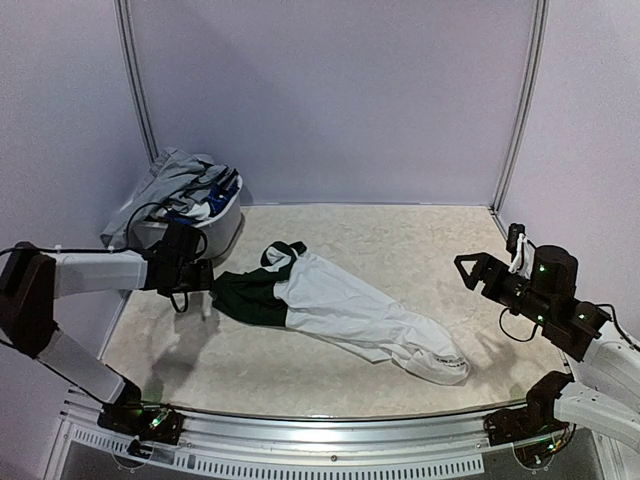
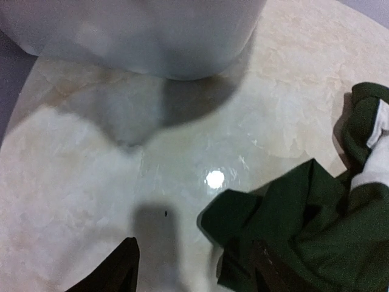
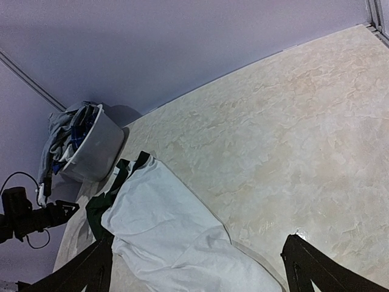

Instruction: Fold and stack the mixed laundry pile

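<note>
A white T-shirt [image 1: 345, 312] with dark green sleeves [image 1: 250, 290] lies crumpled and stretched across the middle of the table; it also shows in the right wrist view [image 3: 164, 225]. The rest of the laundry pile [image 1: 185, 185], grey, blue and white pieces, fills the white basket [image 1: 228, 228] at the back left. My left gripper [image 1: 205, 281] is low at the green sleeve's left edge. In the left wrist view it [image 2: 194, 274] is open, with the sleeve [image 2: 304, 225] lying below its right finger. My right gripper [image 1: 468, 270] is open and empty, raised right of the shirt [image 3: 200, 274].
The basket's wall [image 2: 152, 36] stands just beyond my left gripper, and the basket [image 3: 97, 152] shows at the far left in the right wrist view. Purple walls close the back and sides. The table [image 1: 400, 240] has a rounded front rail.
</note>
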Motion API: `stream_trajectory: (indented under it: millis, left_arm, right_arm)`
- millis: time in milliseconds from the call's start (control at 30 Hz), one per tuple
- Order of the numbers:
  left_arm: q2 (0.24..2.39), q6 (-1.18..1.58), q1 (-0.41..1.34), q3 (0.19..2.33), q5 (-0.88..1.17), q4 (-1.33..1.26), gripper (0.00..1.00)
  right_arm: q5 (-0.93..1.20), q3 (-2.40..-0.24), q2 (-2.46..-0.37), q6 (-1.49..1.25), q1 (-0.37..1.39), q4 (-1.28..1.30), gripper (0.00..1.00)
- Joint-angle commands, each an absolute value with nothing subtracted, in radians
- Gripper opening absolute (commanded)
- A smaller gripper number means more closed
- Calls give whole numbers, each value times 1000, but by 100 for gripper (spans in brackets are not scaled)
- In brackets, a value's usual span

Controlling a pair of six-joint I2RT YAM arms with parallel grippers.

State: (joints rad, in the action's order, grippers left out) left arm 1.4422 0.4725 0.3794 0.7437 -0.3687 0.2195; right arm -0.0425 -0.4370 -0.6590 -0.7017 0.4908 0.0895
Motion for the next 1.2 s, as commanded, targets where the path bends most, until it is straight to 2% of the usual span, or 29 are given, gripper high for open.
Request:
stream_trajectory:
  millis: [0, 167, 233, 300, 433, 667, 833, 933, 1000, 1100, 1133, 1167]
  left_arm:
    - [1553, 514, 300, 705, -185, -56, 62]
    - [1653, 538, 289, 723, -133, -132, 55]
    - [1671, 547, 290, 723, -125, -143, 48]
    - [1673, 562, 289, 713, -124, -151, 41]
    - [1637, 596, 290, 667, -125, -169, 36]
    - [1551, 633, 309, 629, -165, -98, 41]
    - [1600, 618, 310, 642, -133, -129, 42]
    - [1647, 615, 309, 655, -128, -153, 39]
    - [1675, 617, 310, 662, -116, -178, 33]
    - [1686, 628, 311, 658, -108, -195, 8]
    - [1679, 633, 312, 651, -114, -197, 2]
    - [1667, 636, 314, 646, -124, -195, 0]
  right_arm:
    - [-46, -440, -669, -700, 496, 86, 99]
    - [-51, -439, -689, -696, 496, 76, 99]
    - [-53, -436, -697, -696, 496, 70, 99]
    - [-52, -436, -708, -695, 497, 64, 99]
    - [-49, -436, -728, -695, 497, 58, 99]
    - [-42, -435, -721, -697, 497, 64, 99]
    - [-37, -434, -712, -701, 497, 64, 99]
    - [-35, -434, -712, -700, 496, 65, 99]
    - [-35, -435, -712, -700, 496, 66, 99]
    - [-39, -434, -711, -699, 497, 67, 99]
    - [-40, -434, -711, -699, 496, 67, 99]
    - [-41, -433, -710, -701, 496, 66, 99]
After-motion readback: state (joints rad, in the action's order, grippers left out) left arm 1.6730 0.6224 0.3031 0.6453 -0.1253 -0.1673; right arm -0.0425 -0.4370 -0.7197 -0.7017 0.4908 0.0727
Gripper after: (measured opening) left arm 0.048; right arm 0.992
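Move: The near-left corner of the green cloth lies almost beneath the left hand, about 2 cm ahead, 2 cm to its right and 7 cm below. The green collar is some 12 cm ahead and 17 cm right of that hand, the garment's white part about 31 cm right and 6 cm back. The laundry bin's middle stands roughly 20 cm ahead and 4 cm left. From the right hand the same corner is about 44 cm left, 11 cm ahead and 19 cm below. The left fingers pinch the green cloth's corner, closing from about two-thirds open to nearly shut. The hand first drops about 5 cm while reaching 3.5 cm forward and a little right, its left side rolling down some 15 degrees; it then eases back 1.5 cm, hovers half closed, and sinks the last 3 cm before snapping shut. ##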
